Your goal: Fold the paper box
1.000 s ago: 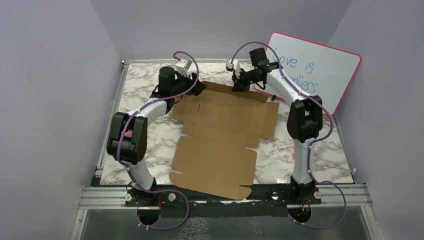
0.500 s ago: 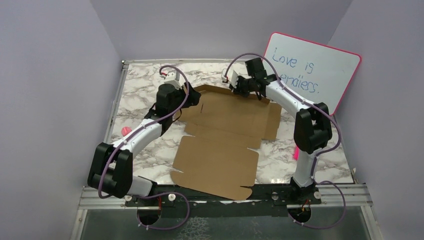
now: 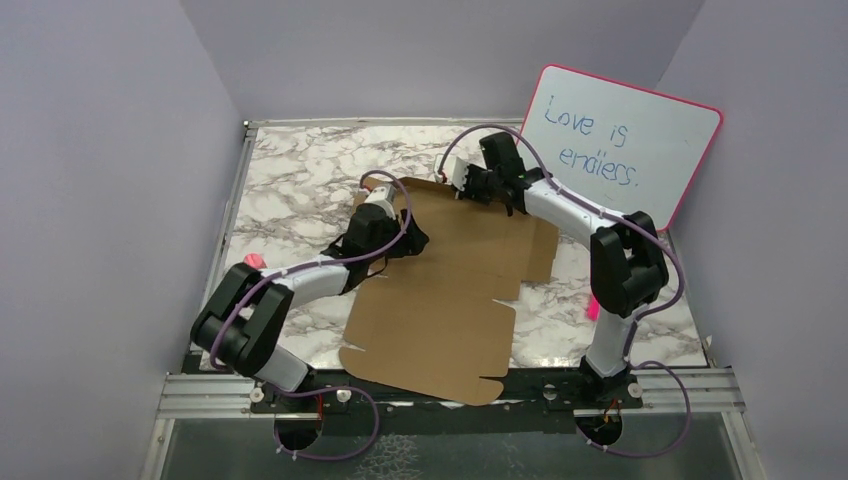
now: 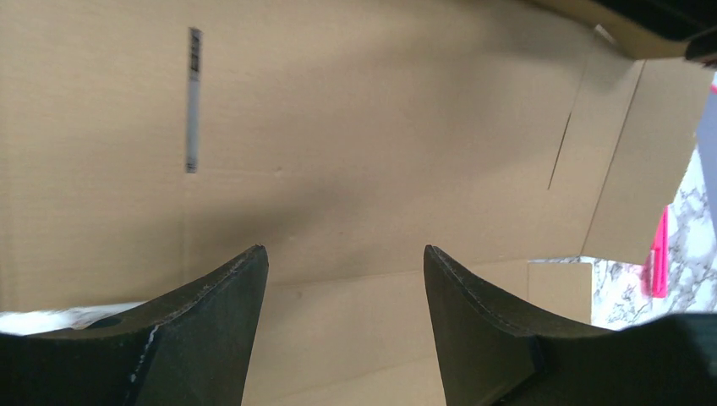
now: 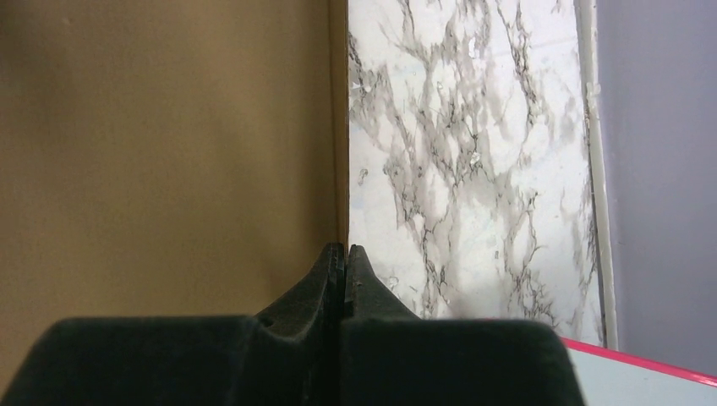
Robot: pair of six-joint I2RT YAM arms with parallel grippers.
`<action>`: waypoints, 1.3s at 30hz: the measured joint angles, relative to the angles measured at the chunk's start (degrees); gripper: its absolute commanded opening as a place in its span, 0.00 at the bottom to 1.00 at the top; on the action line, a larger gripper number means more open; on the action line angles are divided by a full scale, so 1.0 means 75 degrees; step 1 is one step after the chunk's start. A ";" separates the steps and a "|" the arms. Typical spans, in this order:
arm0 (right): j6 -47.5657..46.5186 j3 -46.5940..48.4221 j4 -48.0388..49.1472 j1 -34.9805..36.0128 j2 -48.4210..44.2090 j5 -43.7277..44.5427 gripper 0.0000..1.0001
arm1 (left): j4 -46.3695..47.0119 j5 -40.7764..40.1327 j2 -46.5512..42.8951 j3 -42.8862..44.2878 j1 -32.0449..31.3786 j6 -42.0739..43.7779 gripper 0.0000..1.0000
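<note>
The paper box (image 3: 445, 300) is a flat brown die-cut cardboard sheet lying on the marble table (image 3: 300, 180). My left gripper (image 3: 414, 238) hovers over the sheet's left middle. In the left wrist view it (image 4: 342, 249) is open, with bare cardboard (image 4: 380, 127) and a fold crease between its fingers. My right gripper (image 3: 466, 186) is at the sheet's far edge. Seen from the right wrist it (image 5: 345, 246) is shut, its tips right at the cardboard's (image 5: 161, 152) edge line. I cannot tell whether that edge is pinched.
A pink-rimmed whiteboard (image 3: 625, 150) with blue writing leans at the back right. A small pink object (image 3: 252, 261) lies by the left arm and another (image 3: 592, 308) beside the right arm's base. Purple walls enclose the table on three sides.
The left arm swung from the sheet's far left corner toward me and over the sheet's left middle. The right gripper barely moved at the far edge, still shut.
</note>
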 measured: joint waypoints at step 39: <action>-0.1475 -0.0245 0.1125 0.0621 -0.1134 0.1594 0.01 | -0.0134 -0.0417 -0.0985 -0.0895 -0.0513 -0.0128 0.71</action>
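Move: Slightly behind the open left fingers the crease between the main and near panels crosses the sheet, its middle about 3 cm back, 5 cm right and 6 cm below. The grey slot lies some 7 cm ahead of that hand and 3 cm left; the right side flap stands about 22 cm right, 1 cm ahead. The right hand still pinches the raised far flap at its fingertips; from it the crease's middle is roughly 13 cm back, 2 cm left and 9 cm down. Dipping about 5 cm and a little to the right, the left hand lowers its open fingers to the crease, lingers low, then rises about 6 cm and draws back and left over the near panel, sinking slightly at the end. The right hand keeps its pinch on the far flap, nearly still at first, then lifts it some 9 cm while the wrist tips its fingers up about 25 degrees. ##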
